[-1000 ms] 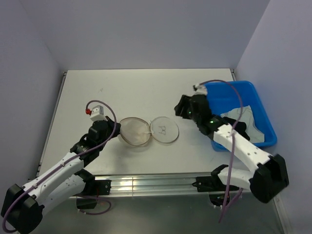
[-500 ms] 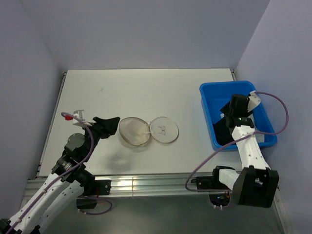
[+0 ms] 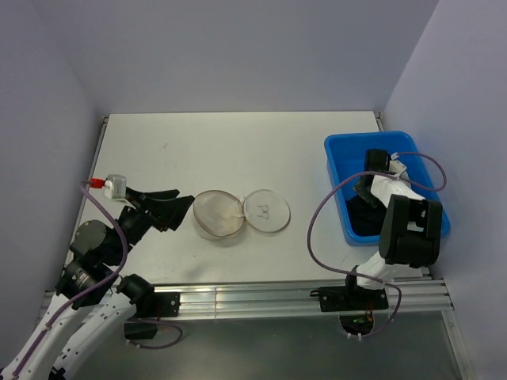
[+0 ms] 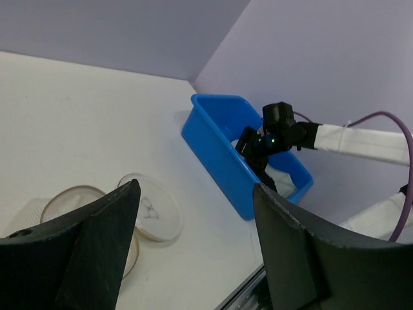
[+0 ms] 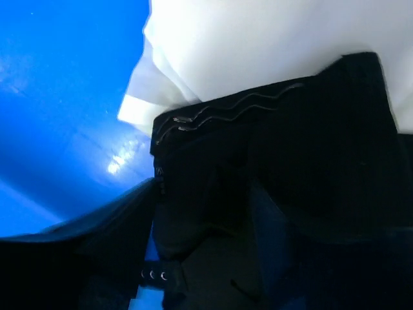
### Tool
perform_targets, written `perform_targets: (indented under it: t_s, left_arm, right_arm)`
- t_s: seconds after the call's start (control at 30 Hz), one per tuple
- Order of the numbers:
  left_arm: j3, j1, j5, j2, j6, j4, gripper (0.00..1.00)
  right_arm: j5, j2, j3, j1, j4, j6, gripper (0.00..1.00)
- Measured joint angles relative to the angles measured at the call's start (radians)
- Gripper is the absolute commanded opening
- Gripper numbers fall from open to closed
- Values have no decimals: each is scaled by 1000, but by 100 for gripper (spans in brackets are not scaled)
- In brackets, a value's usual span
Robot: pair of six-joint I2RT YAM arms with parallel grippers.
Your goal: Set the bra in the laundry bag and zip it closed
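Note:
The laundry bag [image 3: 216,214] lies open on the table, a round cream mesh pouch with its marked lid [image 3: 268,210] flipped out to the right. Both also show in the left wrist view, the bag [image 4: 68,205] and the lid [image 4: 152,212]. My left gripper [image 3: 181,202] hovers just left of the bag, open and empty [image 4: 193,194]. The bra [image 3: 366,222] is a black garment in the blue bin [image 3: 337,150]. My right gripper [image 3: 363,198] reaches down into the bin. Up close, its open jaws [image 5: 206,213] stand on either side of the bra [image 5: 271,129], whose hook strip shows.
A white cloth [image 5: 258,39] lies in the bin beside and partly under the bra, also visible from above [image 3: 402,188]. The bin's blue walls [image 5: 58,97] close in on the right gripper. Purple walls stand behind and to both sides of the table.
My left gripper has opened and risen off the bag's rim. My right arm has swung from near the lid over to the bin and dropped onto the bra.

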Motion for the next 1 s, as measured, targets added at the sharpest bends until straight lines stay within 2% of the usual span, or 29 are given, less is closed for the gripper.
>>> perform_targets:
  t_s: [0.03,0.07,0.1,0.13,0.3,0.53,0.67,0.83,1.0]
  left_arm:
    - [0,0,3,1,3,-10,76]
    - [0,0,6,2,6,-21,76]
    - [0,0,8,2,10,-31,75]
    - [0,0,9,3,11,-36,75]
    - [0,6,19,14,16,-52,75]
    - [-6,28,29,45,16,-53,74]
    - [-6,33,25,70,16,-55,74]
    - [-6,33,11,85,16,-54,74]
    - [-6,33,-3,125,15,-53,74]
  right_arm:
    - [-4,21,14,0,1,-2,42]
    - [-5,33,24,0,2,1,14]
    - [-7,36,28,0,6,0,4]
    - [-11,34,28,0,15,9,0]
    - [-15,-66,-3,0,40,21,0]
    - [-19,-505,-53,11,92,18,0]
    - [-64,-658,-24,29,106,18,0]
    - [-139,-666,120,156,90,11,0]
    - [-205,-557,385,393,114,-23,0]
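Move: The black bra lies crumpled just under the right hand's open fingers, its middle about 3 cm below, 2 cm back and 2 cm to the right. The white cloth beside it in the blue bin is some 4 cm ahead and 9 cm right of that hand. From the left hand, the laundry bag's open pouch is roughly 10 cm ahead, 9 cm right and 33 cm below; the bra is about 12 cm ahead and 60 cm right. The right fingers close on the bra after easing barely 1.5 cm forward, then keep it pinched while the hand lifts fast, nearly straight up out of the bin, and later swings left as it climbs: about 39 cm up, 17 left. The wrist pitches the fingertips up some 60 degrees and turns counter-clockwise. The open left hand sinks about 4.5 cm and edges forward towards the pouch. ##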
